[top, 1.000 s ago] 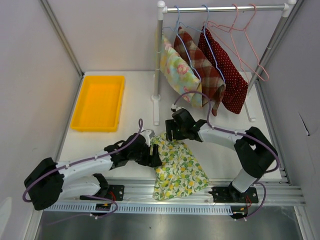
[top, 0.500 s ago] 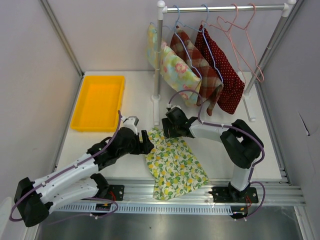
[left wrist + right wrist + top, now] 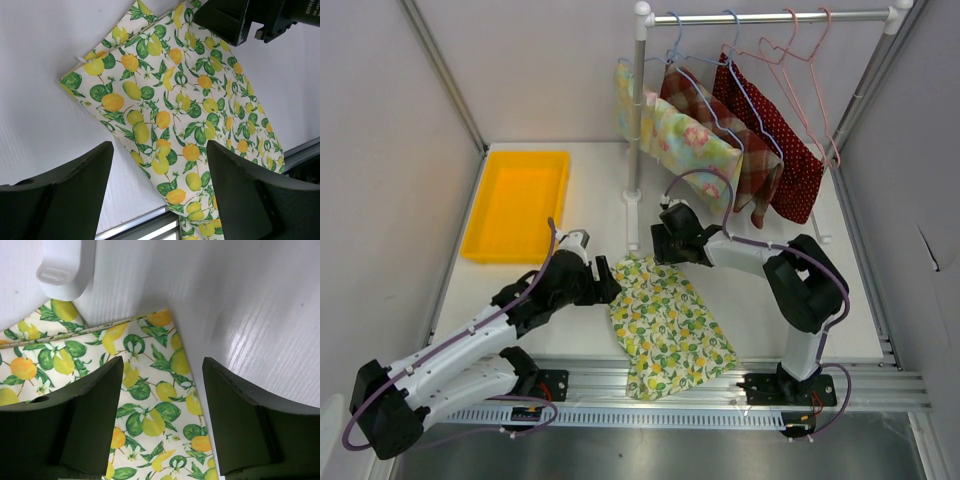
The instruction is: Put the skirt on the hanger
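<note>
The skirt [image 3: 665,325], white with a lemon print, lies flat on the table, its lower hem hanging over the front rail. Empty pink hangers [image 3: 788,48] hang on the rack's top bar. My left gripper [image 3: 606,290] is open just left of the skirt's top corner. In the left wrist view its fingers [image 3: 65,195] straddle the skirt's [image 3: 170,100] left edge without touching it. My right gripper [image 3: 665,248] stands open over the skirt's far edge, near the rack post. The right wrist view shows the skirt's corner [image 3: 145,405] between and below its open jaws, nothing held.
A yellow tray [image 3: 517,205] sits at the back left. The rack's white post [image 3: 638,130] and its foot [image 3: 62,270] stand right behind the skirt. A floral [image 3: 685,140], a plaid [image 3: 745,150] and a red dotted garment [image 3: 790,160] hang on blue hangers.
My left gripper drew back to the left, off the skirt. The skirt still lies spread flat. The right gripper edged toward the post. The hanging garments swung.
</note>
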Controlling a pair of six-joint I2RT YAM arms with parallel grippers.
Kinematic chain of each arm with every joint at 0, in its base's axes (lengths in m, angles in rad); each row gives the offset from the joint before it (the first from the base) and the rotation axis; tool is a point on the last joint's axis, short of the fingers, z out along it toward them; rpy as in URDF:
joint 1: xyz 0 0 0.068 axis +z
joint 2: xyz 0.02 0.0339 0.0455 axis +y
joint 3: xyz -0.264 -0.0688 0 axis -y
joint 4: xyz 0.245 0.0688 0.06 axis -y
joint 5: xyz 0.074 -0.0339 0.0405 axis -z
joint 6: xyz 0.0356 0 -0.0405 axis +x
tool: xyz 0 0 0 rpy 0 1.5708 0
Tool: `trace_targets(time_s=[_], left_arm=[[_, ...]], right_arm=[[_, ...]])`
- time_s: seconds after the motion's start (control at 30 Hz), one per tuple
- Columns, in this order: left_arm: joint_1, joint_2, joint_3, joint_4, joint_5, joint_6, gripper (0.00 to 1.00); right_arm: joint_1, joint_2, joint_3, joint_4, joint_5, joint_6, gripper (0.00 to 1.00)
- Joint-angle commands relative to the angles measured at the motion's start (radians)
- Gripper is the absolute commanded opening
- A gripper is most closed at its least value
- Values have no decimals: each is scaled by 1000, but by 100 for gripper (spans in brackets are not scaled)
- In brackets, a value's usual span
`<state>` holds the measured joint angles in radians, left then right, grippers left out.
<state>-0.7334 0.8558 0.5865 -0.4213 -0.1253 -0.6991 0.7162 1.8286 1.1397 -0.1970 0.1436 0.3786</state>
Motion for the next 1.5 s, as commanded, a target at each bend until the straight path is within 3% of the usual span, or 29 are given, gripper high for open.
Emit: trace_targets(time_s=[0.0, 0.2, 0.4, 0.5, 0.53, 0.63, 0.83, 1.13, 1.3, 1.33, 1.47], left_arm=[[11, 8, 9, 29, 36, 3, 80], [14, 14, 1, 39, 49, 6, 80], [14, 22, -5, 44, 50, 3, 80], [14, 22, -8, 41, 41, 3, 80], [15, 23, -8, 41, 39, 3, 80], [19, 29, -8, 50, 39, 0, 79], [66, 101, 13, 121, 56, 9, 81], [190, 328, 113, 249, 166, 59, 82], [207, 512, 222, 325, 323, 91, 82], [207, 549, 310, 305, 332, 104, 82], [215, 734, 433, 247, 335, 144, 82]], right_arm=[[-26, 44, 31, 42, -56, -14, 67], [3, 52, -1, 67, -53, -10, 65], [49, 98, 2, 18, 59, 11, 55], [52, 113, -17, -16, 100, 26, 38], [52, 113, -24, -24, 120, 35, 24], [48, 80, -61, -38, 145, 45, 1], [46, -152, -139, -68, 140, 49, 0], [63, -517, -86, -260, 180, 14, 0], [63, -637, -60, -384, 172, -7, 0], [63, -650, -61, -393, 157, -7, 0], [81, -719, -96, -417, 117, -6, 0]])
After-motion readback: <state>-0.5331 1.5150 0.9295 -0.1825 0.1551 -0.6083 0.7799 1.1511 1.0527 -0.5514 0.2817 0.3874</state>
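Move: The right hand hovers open just above the skirt's right waist corner, which is about 2 cm ahead, 1 cm left and 2 cm below it; the end of the rack foot is level ahead, some 6 cm left and 2 cm down. The skirt's left waist corner lies roughly 11 cm left and 3 cm back of the right hand. From the left hand that left corner is about 6 cm ahead, straight on, and 10 cm below. The right hand sinks about 2 cm onto the skirt, shuts its fingers on the right waist corner, then hauls it up some 19 cm while drawing it roughly 8 cm back and 8 cm to the right, the fingertips tipping up a little and further forward, grip kept. Late in this lift the left hand, fingers still wide open and a touch lower, sets off forward some 11 cm and then also about 6 cm right, towards the skirt's left waist corner beside the rack foot, without gripping it. ##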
